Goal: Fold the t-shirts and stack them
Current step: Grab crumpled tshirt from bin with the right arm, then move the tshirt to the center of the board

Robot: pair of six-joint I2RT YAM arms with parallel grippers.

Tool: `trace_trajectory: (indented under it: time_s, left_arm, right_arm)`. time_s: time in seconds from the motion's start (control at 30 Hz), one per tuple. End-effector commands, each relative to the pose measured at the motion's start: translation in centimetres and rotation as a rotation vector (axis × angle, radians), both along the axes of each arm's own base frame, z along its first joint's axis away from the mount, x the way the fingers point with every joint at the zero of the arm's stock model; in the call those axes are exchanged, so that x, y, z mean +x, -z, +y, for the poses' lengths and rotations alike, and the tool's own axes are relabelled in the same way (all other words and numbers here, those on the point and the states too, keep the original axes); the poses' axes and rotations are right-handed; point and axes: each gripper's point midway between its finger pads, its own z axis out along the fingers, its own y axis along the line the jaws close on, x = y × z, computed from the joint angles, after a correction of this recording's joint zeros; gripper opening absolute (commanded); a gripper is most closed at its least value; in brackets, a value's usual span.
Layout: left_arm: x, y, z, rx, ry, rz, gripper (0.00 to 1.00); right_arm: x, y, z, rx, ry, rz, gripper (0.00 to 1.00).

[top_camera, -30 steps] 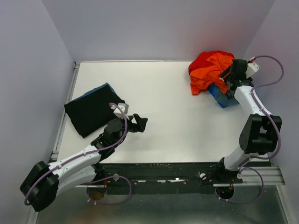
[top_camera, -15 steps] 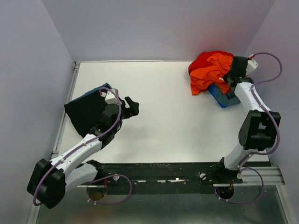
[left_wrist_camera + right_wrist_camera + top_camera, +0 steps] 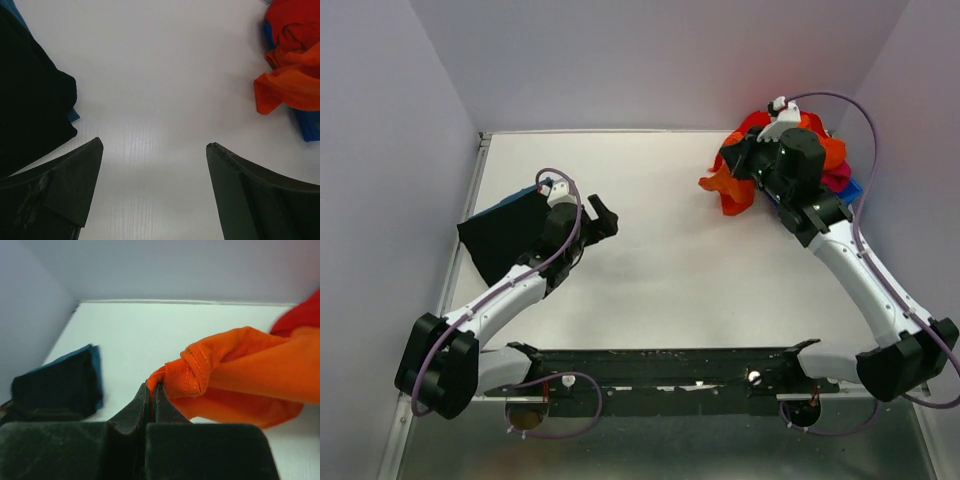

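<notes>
My right gripper is shut on a hem fold of the bright orange t-shirt, and the cloth trails back to the right. In the top view this gripper holds the orange t-shirt stretched left out of the heap of red and orange t-shirts at the back right. A folded black t-shirt lies at the left on a grey-blue one. My left gripper stands open just right of the black t-shirt, with bare table between its fingers.
A small blue bin sits under the heap near the right wall, with magenta cloth beside it. Walls close off the table at the back, left and right. From the left wrist the bin shows below the orange cloth.
The right gripper shut on the orange t-shirt and swung left, pulling it out of the heap. The left arm moved back and left toward the black t-shirt, its gripper staying open.
</notes>
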Motion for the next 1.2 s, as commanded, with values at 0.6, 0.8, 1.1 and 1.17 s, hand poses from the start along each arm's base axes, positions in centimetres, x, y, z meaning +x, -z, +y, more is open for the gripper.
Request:
trace_trajectory:
  time_s: [0.6, 0.8, 1.1, 1.17]
  left_arm:
    - [3.0, 9.1, -2.8, -0.051, 0.027, 0.334, 0.98]
    - [4.9, 12.6, -0.6, -0.043, -0.048, 0.406, 0.98]
    - [9.1, 13.6, 5.2, 0.054, -0.192, 0.426, 0.98]
    - [9.9, 13.7, 6.1, 0.051, -0.198, 0.427, 0.98]
  right_arm:
    - [-9.7, 8.5, -1.2, 0.011, -0.024, 0.005, 0.01]
    - [-11.5, 9.5, 4.5, 0.034, -0.341, 0.099, 0.01]
    - [-20.2, 6.4, 20.7, -0.127, -0.875, 0.081, 0.01]
    - [-21.0, 5.3, 21.6, -0.134, -0.902, 0.058, 0.01]
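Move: The right hand already holds an end of the orange t-shirt, high above the table; the open table middle lies some 17 cm to its left, 10 cm back and 33 cm below. The blue bin is about 5 cm ahead and 21 cm right, 27 cm lower; the red t-shirt about 15 cm ahead and 12 cm right. The left hand, empty and open, has the black t-shirt stack's middle about 20 cm left, 3 cm ahead and 14 cm below. Keeping its pinch on the orange t-shirt, the right hand goes up and back a little, sinks about 15 cm with a slight drift right, then sweeps left some 20 cm and back towards the table middle, turning about 40 degrees counter-clockwise overall and drawing the cloth away from the bin. The left hand, fingers staying wide open, drops about 11 cm while tipping down some 20 degrees, then reaches forward and slightly left, bringing its left finger against the black stack's near right corner. ##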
